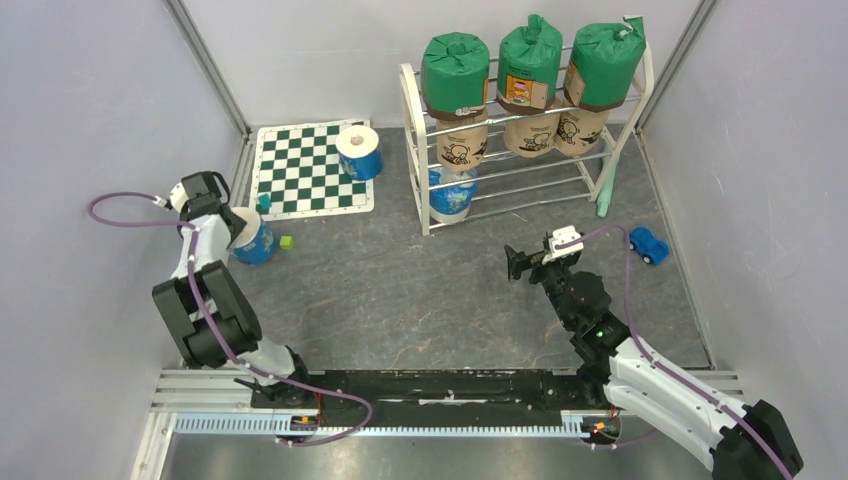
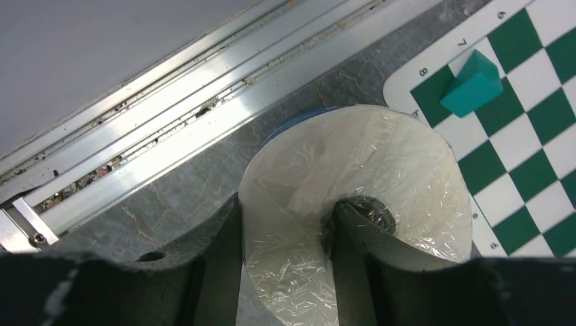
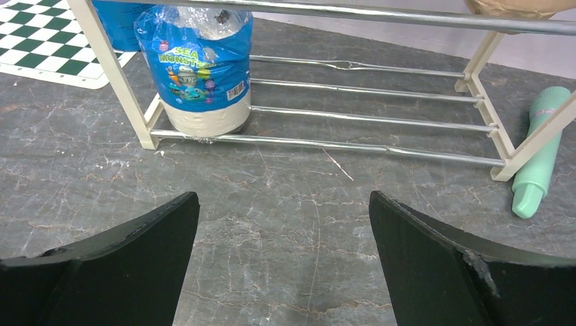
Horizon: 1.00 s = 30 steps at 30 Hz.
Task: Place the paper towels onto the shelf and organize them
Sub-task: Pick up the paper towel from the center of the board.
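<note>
A white paper towel roll in blue wrap stands on end near the left wall. My left gripper is shut on its wall, one finger outside and one in the core hole. The shelf carries three green rolls on top and three tan rolls on the tier below. One blue-wrapped roll stands at the left end of its bottom tier. Another blue-wrapped roll sits on the chessboard mat. My right gripper hangs open and empty before the shelf.
The chessboard mat lies at the back left with a teal block on its near corner. A small green cube lies beside the held roll. A blue toy car and a mint-green stick lie right of the shelf. An aluminium rail runs along the left wall.
</note>
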Each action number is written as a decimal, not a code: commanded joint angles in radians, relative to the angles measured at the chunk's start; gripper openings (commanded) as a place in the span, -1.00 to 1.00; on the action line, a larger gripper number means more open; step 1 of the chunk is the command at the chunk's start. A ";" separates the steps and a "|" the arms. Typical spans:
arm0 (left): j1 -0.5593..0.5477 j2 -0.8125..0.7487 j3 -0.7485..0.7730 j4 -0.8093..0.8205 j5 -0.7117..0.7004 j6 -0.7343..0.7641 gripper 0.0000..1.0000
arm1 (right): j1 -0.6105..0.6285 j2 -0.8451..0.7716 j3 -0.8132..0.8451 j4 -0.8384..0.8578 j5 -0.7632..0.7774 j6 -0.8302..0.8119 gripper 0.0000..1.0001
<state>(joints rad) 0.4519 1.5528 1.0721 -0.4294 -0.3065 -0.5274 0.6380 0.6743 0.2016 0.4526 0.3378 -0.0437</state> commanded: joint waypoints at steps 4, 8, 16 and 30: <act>-0.001 -0.204 -0.051 0.064 0.168 -0.091 -0.38 | 0.003 -0.016 0.028 0.029 -0.057 -0.010 0.96; -0.001 -0.303 -0.120 0.150 0.380 -0.162 -0.39 | 0.004 -0.018 0.017 0.074 -0.187 -0.022 0.96; -0.091 -0.415 -0.291 0.370 0.759 -0.335 -0.42 | 0.004 -0.001 0.022 0.140 -0.453 -0.022 0.96; -0.270 -0.656 -0.522 0.631 1.054 -0.642 -0.38 | 0.006 0.146 -0.012 0.595 -0.773 0.213 0.96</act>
<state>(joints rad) 0.1917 0.9779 0.5980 0.0170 0.5983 -0.9924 0.6380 0.7612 0.1989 0.7795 -0.3092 0.0494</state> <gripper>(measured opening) 0.506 0.979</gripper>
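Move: The left fingers already grip the paper towel by its core wall; the open right gripper it is being brought to lies some 75 cm to the right, 5 cm nearer the base and roughly 7 cm higher. The green cube is level with the left hand, about 12 cm right; the teal block 13 cm ahead, 5 cm right; the standing blue roll 30 cm ahead, 34 cm right, all lower. From the right hand, the held towel is about 72 cm left, 7 cm ahead, 11 cm lower; the shelved roll is 21 cm left, 17 cm ahead, lower. Rising first, then sweeping fast to the right some 26 cm while climbing about 10 cm overall, the left hand carries the towel towards the right gripper, its fingers swinging up from steeply down and round clockwise to point forward-right, grip kept. The right hand, still wide open, comes about 10 cm left, also back and up, turning counter-clockwise to face the towel. ##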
